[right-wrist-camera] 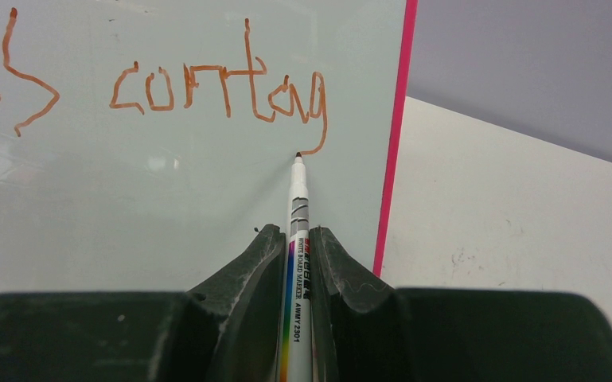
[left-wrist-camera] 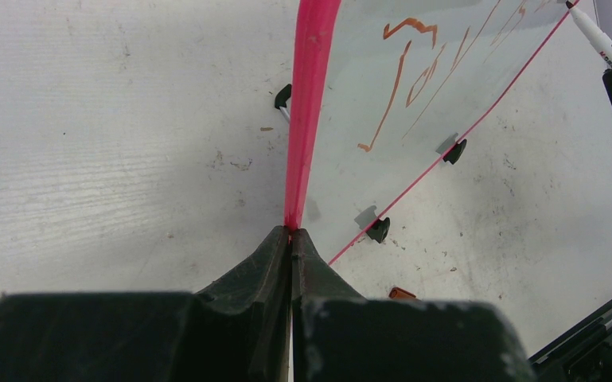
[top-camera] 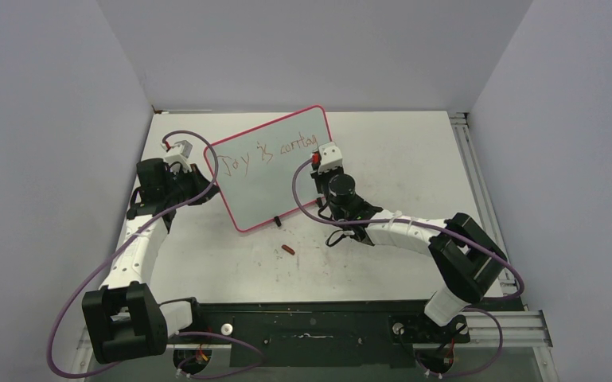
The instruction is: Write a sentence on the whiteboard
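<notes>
The whiteboard [top-camera: 267, 187], white-grey with a pink-red frame, stands tilted at the back middle of the table. My left gripper [top-camera: 204, 173] [left-wrist-camera: 290, 232] is shut on the frame of its left edge [left-wrist-camera: 309, 103]. The sentence [top-camera: 264, 152] [right-wrist-camera: 223, 91] in reddish-brown handwriting reads about "Joy is contag" and ends near the board's right edge. My right gripper [top-camera: 319, 158] [right-wrist-camera: 298, 235] is shut on a white whiteboard marker [right-wrist-camera: 298, 278]. The marker's tip [right-wrist-camera: 298, 156] sits at the board's surface [right-wrist-camera: 167, 199], at the tail of the last letter.
A small red-brown marker cap [top-camera: 287, 250] [left-wrist-camera: 402, 294] lies on the table in front of the board. Two black feet [left-wrist-camera: 378, 230] [left-wrist-camera: 454, 151] hold the board's lower edge. A metal rail [top-camera: 477, 183] runs along the table's right side. Grey walls close in the back and sides.
</notes>
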You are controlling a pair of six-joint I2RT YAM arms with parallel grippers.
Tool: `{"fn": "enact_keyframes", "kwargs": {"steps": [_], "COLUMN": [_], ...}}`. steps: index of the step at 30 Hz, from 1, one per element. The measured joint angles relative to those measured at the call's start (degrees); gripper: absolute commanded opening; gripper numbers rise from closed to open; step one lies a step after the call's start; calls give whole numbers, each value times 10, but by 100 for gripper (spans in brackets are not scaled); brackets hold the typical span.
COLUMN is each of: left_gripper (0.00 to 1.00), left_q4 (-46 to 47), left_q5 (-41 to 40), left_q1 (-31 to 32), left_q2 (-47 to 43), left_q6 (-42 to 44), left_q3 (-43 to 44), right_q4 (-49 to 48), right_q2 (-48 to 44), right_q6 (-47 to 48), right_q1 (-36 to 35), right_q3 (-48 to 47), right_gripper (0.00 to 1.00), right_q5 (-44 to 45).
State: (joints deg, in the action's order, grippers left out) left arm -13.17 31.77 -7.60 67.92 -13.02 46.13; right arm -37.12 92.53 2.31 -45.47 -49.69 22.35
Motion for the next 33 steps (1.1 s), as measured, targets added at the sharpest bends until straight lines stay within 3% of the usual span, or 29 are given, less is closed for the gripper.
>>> {"fn": "enact_keyframes", "kwargs": {"steps": [16, 33], "left_gripper": [0, 0], "left_q4": [0, 0], "left_q5": [0, 0], "left_q1": [0, 0], "left_q2": [-4, -6], "left_q6": [0, 0], "left_q3": [0, 0], "right_q4": [15, 72], "right_q2": [-10, -135], "right_q6": [0, -17], "right_q1": [-7, 27], "right_q3": [0, 6], "right_gripper": [5, 5], "right_q5": [13, -19]}}
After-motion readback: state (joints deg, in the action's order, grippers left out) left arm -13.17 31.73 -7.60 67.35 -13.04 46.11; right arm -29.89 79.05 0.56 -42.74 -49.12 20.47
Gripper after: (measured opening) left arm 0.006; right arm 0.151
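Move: The right gripper holds the marker, its tip on the tail of the "g". The blank spot for the next letter, just right of the "g", lies about 7 cm ahead, 1 cm right and 3 cm above the right hand. The word "contag" is some 5 cm ahead, 7 cm left, 3 cm up; the board's red right edge is 7 cm ahead, 3 cm right, 1 cm up. From the left hand, the spot lies about 12 cm ahead, 27 cm right and 5 cm up. Lift the marker tip off the tail of the "g" with the right arm: raise it about 7 cm while carrying it some 4 cm right, past the "g" towards the blank strip by the red edge. Ease back about 2 cm on the way up, then start forward again, rolling the wrist only about 5 degrees. Keep the marker pinched, and keep the left gripper shut on the board's left edge. ##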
